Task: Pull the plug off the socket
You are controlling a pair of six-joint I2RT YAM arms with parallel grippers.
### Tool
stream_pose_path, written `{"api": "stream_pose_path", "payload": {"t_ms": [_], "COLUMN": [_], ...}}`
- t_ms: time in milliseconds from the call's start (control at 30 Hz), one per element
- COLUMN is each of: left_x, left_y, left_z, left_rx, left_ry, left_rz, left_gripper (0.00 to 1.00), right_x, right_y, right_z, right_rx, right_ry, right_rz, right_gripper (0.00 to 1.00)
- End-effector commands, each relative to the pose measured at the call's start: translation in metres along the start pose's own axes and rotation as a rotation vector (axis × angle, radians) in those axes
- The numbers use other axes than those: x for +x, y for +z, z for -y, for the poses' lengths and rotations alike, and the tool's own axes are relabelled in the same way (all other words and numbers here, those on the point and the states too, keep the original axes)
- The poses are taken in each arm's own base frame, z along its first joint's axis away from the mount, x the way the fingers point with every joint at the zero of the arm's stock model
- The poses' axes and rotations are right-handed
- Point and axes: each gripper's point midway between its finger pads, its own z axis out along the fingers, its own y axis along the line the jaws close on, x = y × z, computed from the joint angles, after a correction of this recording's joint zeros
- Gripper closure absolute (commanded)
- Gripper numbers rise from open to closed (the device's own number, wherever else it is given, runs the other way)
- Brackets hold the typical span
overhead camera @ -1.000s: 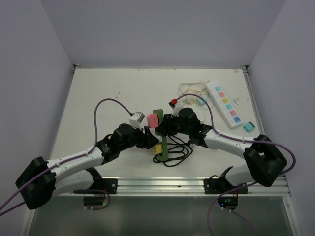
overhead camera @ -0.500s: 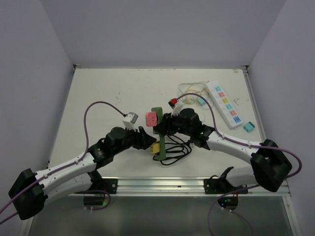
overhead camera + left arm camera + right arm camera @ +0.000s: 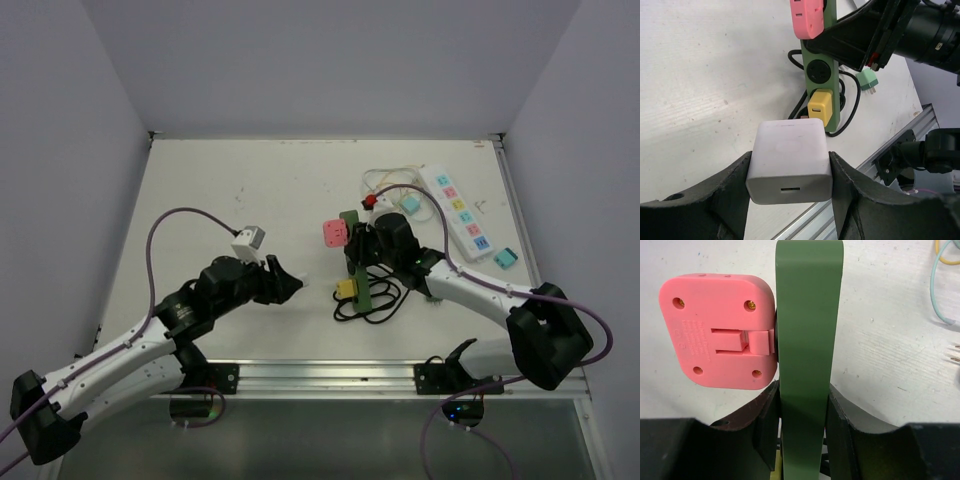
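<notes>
My left gripper [image 3: 790,167] is shut on a white block plug [image 3: 790,155], which is free of the socket and held above the table. In the top view the left gripper [image 3: 290,284] hangs to the left of the green socket strip [image 3: 355,262], with a gap between them. My right gripper [image 3: 802,410] is shut on that green strip [image 3: 807,340] and grips its outlet face and back. A pink plug [image 3: 717,335] and a yellow plug [image 3: 820,107] sit in the strip [image 3: 821,75], with an empty round outlet between them.
A black cable coil [image 3: 375,300] lies under the green strip. At the back right are a white power strip [image 3: 456,210], teal plugs [image 3: 506,258] and thin wires. An aluminium rail [image 3: 330,375] runs along the near edge.
The left gripper has drawn back to the left with the white plug, now clear of the strip. The right gripper has carried the green strip to the right.
</notes>
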Motion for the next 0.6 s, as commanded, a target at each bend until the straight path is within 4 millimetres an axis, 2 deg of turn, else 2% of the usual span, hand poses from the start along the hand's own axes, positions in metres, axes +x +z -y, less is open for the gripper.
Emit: {"api": "stream_pose_path", "payload": {"t_ms": [0, 33, 133, 267, 433, 467, 500, 567], "left_x": [-0.024, -0.032, -0.043, -0.051, -0.058, -0.069, -0.065, -0.075], "left_y": [-0.017, -0.021, -0.026, -0.021, 0.000, 0.005, 0.012, 0.026], "left_z": [0.010, 0.015, 0.011, -0.016, -0.054, -0.054, -0.063, -0.071], "left_rx": [-0.019, -0.011, -0.060, -0.209, -0.386, -0.392, -0.419, -0.438], "left_ry": [-0.032, -0.032, -0.020, 0.009, 0.068, 0.065, 0.087, 0.095], "left_rz": [0.044, 0.059, 0.087, 0.136, 0.184, 0.236, 0.230, 0.270], "left_gripper": [1.00, 1.00, 1.00, 1.00, 1.00, 1.00, 1.00, 1.00], "right_x": [-0.009, -0.011, -0.019, -0.028, -0.029, -0.030, -0.030, -0.028], "right_y": [-0.003, -0.004, -0.008, -0.015, -0.020, -0.020, -0.020, -0.020], "right_z": [0.014, 0.011, 0.000, -0.006, -0.013, -0.015, -0.017, -0.019], "right_rx": [0.070, 0.054, 0.003, -0.055, -0.104, -0.113, -0.127, -0.146], "right_ry": [-0.071, -0.063, -0.037, 0.007, 0.024, 0.022, 0.021, 0.017], "right_rz": [0.022, 0.026, 0.045, 0.066, 0.063, 0.070, 0.071, 0.078], "right_gripper": [1.00, 1.00, 1.00, 1.00, 1.00, 1.00, 1.00, 1.00]}}
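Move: The left hand already grips the white plug, free of the socket, and takes it towards bare table about 10 cm ahead, 10 cm to its left and 14 cm below. From that hand, the green socket strip's middle is some 14 cm right and 5 cm ahead, the yellow plug 12 cm right and 2 cm back, the pink plug 9 cm right and 13 cm ahead. From the right hand, which holds the strip, that table spot lies around 24 cm left and 1 cm ahead. Still pinching the white plug between its fingers, the left hand carries it away from the green socket strip, first left and up about 3 cm, then arcing forward, left and down over the bare table; it ends about 5 cm ahead, 5 cm left and 2 cm lower, the wrist turning counter-clockwise and rolling its left side up some 25 degrees in all. The right hand keeps its grip on the strip, nearly in place. ##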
